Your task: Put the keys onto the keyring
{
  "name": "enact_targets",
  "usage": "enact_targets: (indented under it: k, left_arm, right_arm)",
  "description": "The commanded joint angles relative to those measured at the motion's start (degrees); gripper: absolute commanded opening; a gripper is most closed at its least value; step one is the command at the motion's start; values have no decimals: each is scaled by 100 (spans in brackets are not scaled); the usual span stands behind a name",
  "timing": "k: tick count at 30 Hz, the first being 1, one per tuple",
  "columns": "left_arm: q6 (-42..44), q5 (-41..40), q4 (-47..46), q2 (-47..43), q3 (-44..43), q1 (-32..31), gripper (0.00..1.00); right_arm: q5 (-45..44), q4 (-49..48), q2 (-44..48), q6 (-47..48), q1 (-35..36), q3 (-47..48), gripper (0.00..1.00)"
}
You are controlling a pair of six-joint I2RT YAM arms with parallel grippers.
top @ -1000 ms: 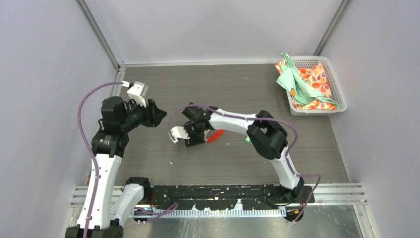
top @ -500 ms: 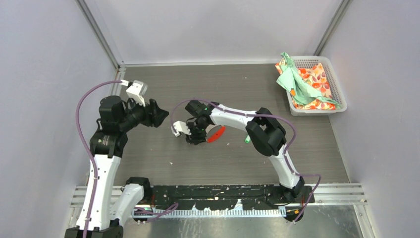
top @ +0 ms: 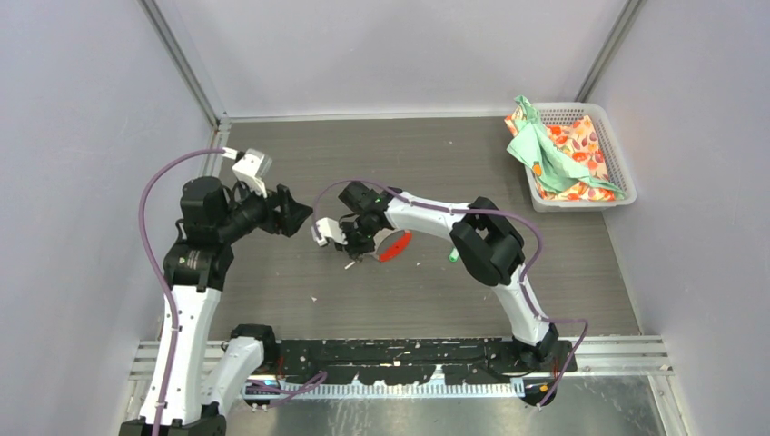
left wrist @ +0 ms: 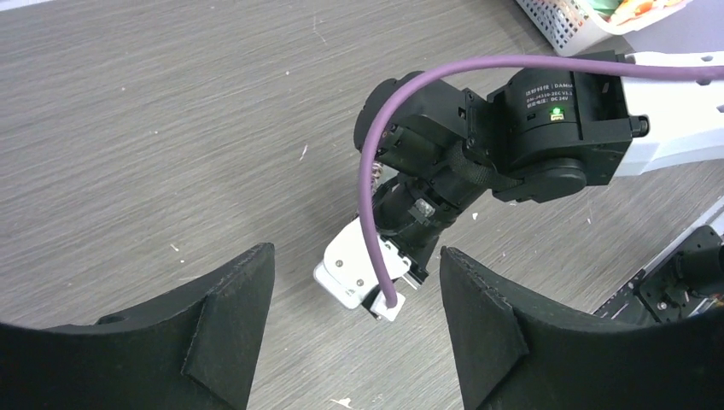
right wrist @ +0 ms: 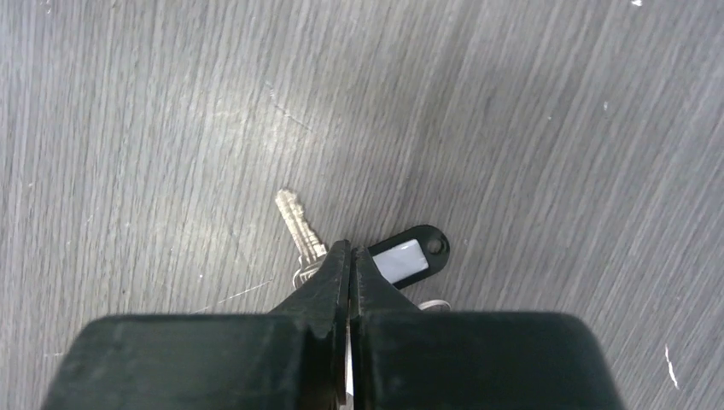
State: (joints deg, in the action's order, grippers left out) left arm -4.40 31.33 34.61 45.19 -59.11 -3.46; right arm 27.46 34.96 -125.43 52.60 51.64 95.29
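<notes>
My right gripper [right wrist: 352, 252] points down at the table's middle, shut on a silver key [right wrist: 300, 224]. The key's blade sticks out left of the fingertips and its black tag [right wrist: 410, 254] lies to the right. From above, the key's tip [top: 348, 266] shows just under the right gripper [top: 354, 256]. The keyring's red tab [top: 396, 247] lies on the table right beside that gripper, its loop hidden by the arm. A bright-green tagged key [top: 451, 257] lies further right. My left gripper [top: 300, 214] hovers open to the left, its jaws framing the right wrist [left wrist: 444, 188] and holding nothing [left wrist: 357, 316].
A white basket [top: 621, 178] with green and flowered cloths [top: 554, 154] stands at the back right. The right arm's purple cable [left wrist: 369, 196] arcs across between the two grippers. Small white flecks [top: 314, 298] lie on the wooden table.
The right gripper has shut on the black-tagged key. The left gripper has opened wider and hardly moved.
</notes>
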Motion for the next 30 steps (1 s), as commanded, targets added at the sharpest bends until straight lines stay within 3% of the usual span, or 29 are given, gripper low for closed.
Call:
enact_targets:
  k: [1,8,14,17,18,19,23,25,27,30]
  left_arm:
    - [310,97,93,-137,-137,13,72]
    - [1287,365,387,-388,334,12,69]
    - [1379,794,472,-644,466,20,69]
    - [1723,1053,607,-652,551,19,68]
    - [2009,1186,721,-652,618,19,68]
    - [2367,1330,820,-652,725,9,69]
    - [3674,1745,911,-442,1352,5,69]
    - [4716,1883,1138,-110,1480,-95,70]
    - [5369,1546,1038,475,1514,-500,70]
    - [6309,958,1185,1491,1118,-1140,71]
  right_arm:
    - [-51,-592,124,-531,31,-365,1]
    - [81,-1392,588,-1230,-30,-620,1]
    - [64,-2226,1101,-2089,-119,-975,1]
    - [73,-2504,1421,-2333,-246,-1202,11]
    - [70,-2659,1553,-2417,-284,-1341,20]
    - [48,-2859,1721,-2523,-334,-1522,30]
    - [-32,-3347,2402,-2980,-551,-2260,42]
    - [-265,-3887,2842,-3331,-680,-2876,57]
    - [-547,-4422,3165,-3827,-817,-3349,64]
    - [-782,-4793,3555,-4426,-979,-3854,66]
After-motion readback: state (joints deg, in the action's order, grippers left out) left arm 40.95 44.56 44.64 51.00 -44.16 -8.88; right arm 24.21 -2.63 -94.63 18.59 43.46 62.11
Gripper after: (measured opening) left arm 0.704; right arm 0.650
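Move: The right fingertips are nearly shut down at the table where the key meets its black tag: the key's middle is about 2 cm left and 1 cm back, the tag about 2 cm ahead and 1 cm left, both some 1 cm lower. The keyring plate lies about 5 cm right and 4 cm ahead, its red handle 8 cm right and 3 cm ahead. From the left hand the key is roughly 8 cm right, 2 cm ahead and 28 cm below. The right fingertips stay shut and low at the join of key and black tag, edging about 1 cm left while the wrist begins turning clockwise, then come free, rising some 12 cm and opening wide as they swing right and slightly forward over the keyring. The left hand, fingers still open, sinks about 14 cm towards the keys, drawing back some 5 cm and turning clockwise. ##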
